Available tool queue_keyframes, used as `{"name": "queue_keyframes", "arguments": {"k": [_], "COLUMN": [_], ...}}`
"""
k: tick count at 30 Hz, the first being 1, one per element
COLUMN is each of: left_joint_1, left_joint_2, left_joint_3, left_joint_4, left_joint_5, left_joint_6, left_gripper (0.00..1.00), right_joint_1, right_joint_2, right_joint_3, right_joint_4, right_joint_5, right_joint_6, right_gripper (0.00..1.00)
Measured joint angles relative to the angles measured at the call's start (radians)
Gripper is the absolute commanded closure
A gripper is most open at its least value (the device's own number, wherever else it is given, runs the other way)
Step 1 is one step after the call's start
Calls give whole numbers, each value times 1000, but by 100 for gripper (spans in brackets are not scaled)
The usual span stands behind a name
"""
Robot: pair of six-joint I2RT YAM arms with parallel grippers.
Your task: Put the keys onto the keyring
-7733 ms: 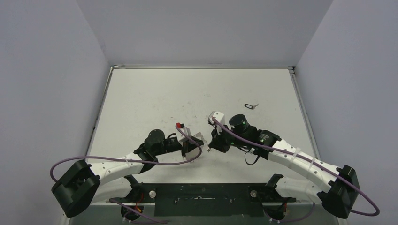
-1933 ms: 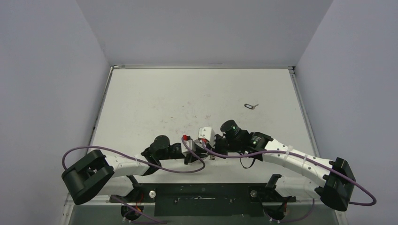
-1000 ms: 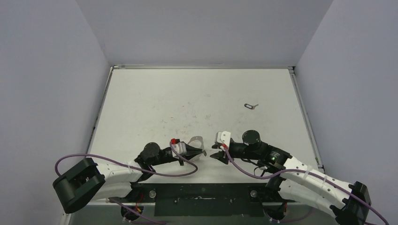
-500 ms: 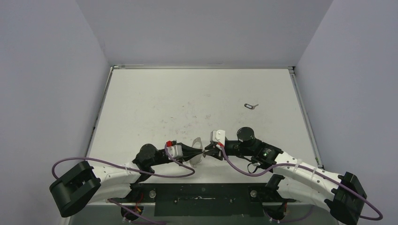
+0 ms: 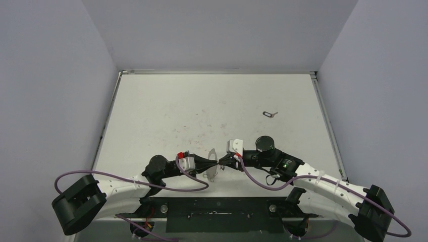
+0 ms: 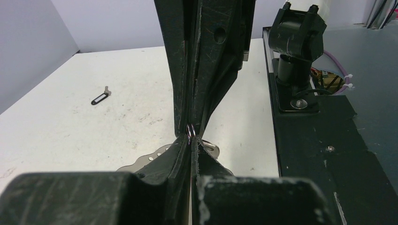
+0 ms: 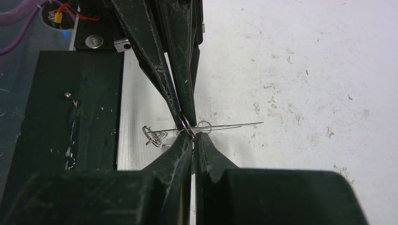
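Observation:
The keyring [image 5: 211, 164], a thin silvery oval loop, hangs between the two arms near the table's front edge. My left gripper [image 5: 216, 162] [image 6: 191, 140] is shut on one of its tiny silver rings [image 6: 190, 132]. My right gripper [image 5: 223, 162] [image 7: 193, 137] meets it tip to tip, shut on the same tiny ring [image 7: 187, 125]. In the right wrist view the loop's wire [image 7: 230, 125] runs edge-on behind the tips, with a cluster of small rings [image 7: 154, 135] at its left end. The keys [image 5: 270, 114] [image 6: 100, 97], a small silver key on a black oblong loop, lie on the table at the far right, well away from both grippers.
The black base plate [image 5: 217, 206] with the arm mounts runs along the near edge, just in front of the grippers. Purple cables [image 5: 192, 174] loop beside both wrists. Grey walls enclose the white table [image 5: 202, 101] on three sides.
My right arm has swung left to the left gripper's tip and closed its jaws there. The left gripper has stayed shut on the keyring, shifting slightly. The keys have not moved.

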Motion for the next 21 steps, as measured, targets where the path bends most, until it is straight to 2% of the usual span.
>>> {"name": "queue_keyframes", "arguments": {"k": [6,10,13,21], "left_joint_1": [0,-1,-2,-2], "left_joint_2": [-6,-32,-82,-251], "left_joint_3": [0,0,0,0], "left_joint_4": [-8,-42,-87,-298], "left_joint_5": [-1,-15,-39,-121], "left_joint_6": [1,8,19,57], "left_gripper": [99,73,65,61], "right_joint_1": [-3,-3,-3,19], "right_joint_2": [0,2,27,145], "right_joint_3": [0,29,93,285], "right_joint_4": [-8,-66,-163,-417], "right_joint_5": [-11,-12,2,127], "right_joint_6": [-1,-5,-13,-33], "right_gripper": [100,100,100,100]}}
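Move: The small ring sits right at both hands' fingertips, pinched from the left and from the right. The perforated metal plate hangs below, its middle some 3 cm to the left of either hand point, level fore-and-aft and about 6 cm down. The tagged key lies on the table roughly 31 cm ahead of the left hand, 27 cm to its right and 17 cm below. Left fingers open off the ring, backing about 2 cm left; right keeps it, edging forward, fingertips dipping. ##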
